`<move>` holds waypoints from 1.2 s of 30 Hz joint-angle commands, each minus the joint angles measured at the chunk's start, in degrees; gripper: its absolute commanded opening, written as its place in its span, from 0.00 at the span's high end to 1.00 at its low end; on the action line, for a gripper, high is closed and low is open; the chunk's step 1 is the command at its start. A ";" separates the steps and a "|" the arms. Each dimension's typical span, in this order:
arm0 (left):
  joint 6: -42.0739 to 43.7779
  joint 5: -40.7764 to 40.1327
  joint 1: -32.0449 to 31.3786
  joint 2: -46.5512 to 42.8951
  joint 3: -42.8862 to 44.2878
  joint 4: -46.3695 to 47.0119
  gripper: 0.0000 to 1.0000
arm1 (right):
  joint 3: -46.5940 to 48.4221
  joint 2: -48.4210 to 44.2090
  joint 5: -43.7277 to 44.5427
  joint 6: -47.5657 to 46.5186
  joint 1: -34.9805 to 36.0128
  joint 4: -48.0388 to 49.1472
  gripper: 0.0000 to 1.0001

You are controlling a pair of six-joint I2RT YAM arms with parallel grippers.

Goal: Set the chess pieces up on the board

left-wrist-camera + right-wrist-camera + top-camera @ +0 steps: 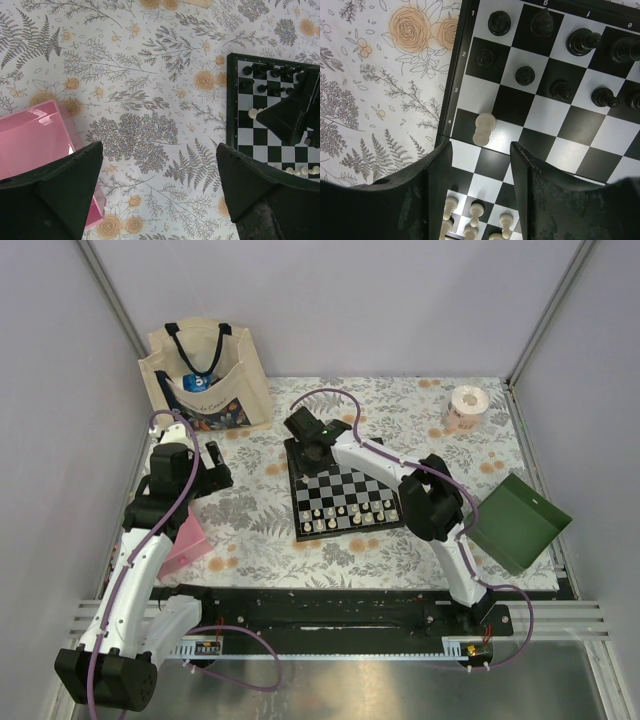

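Observation:
The board (345, 485) lies mid-table on the flowered cloth. Cream chess pieces (350, 516) stand in rows along its near edge. In the right wrist view black pieces (499, 22) stand at the far end of the board (580, 130), and one cream piece (485, 128) stands upright by the left border. My right gripper (481, 150) hovers open just behind that piece, nothing between its fingers. More cream pieces (475, 220) show below it. My left gripper (159, 155) is wide open over bare cloth, left of the board (260, 137).
A pink box (35, 135) sits by my left finger. A tote bag (205, 375) stands at the back left, a tape roll (466, 406) at the back right, and a green box (518, 520) right of the board.

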 commanded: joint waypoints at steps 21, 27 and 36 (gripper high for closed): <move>0.32 0.37 0.31 -0.91 -0.25 2.24 0.01 | 6.85 5.14 -0.95 -1.71 -1.08 -1.14 0.60; 0.32 0.28 0.31 -0.91 -0.25 2.24 0.01 | 7.12 5.32 -0.95 -1.88 -1.08 -1.76 0.61; 0.32 0.29 0.31 -0.91 -0.25 2.24 0.01 | 6.76 5.06 -0.51 -1.97 -1.26 -1.76 0.69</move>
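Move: The lone white chess piece stands just below and beyond my right fingertips, about 2 cm ahead, 1 cm left and 3 cm lower. The nearest black pawn is some 5 cm ahead and 2 cm left of my right hand. The left end of the white pawn row lies about 6 cm back and 1 cm left. From my left hand, the lone white piece is roughly 11 cm ahead, 21 cm right and 17 cm down. My right hand settles the last 2 cm down onto the lone white piece, easing about 1 cm forward early on, with the wrist held at its slant. After the first dip I nearly hover while the half-open fingers draw in from both sides of its head. Then I sink a little more, still narrowing until they closely straddle it. ##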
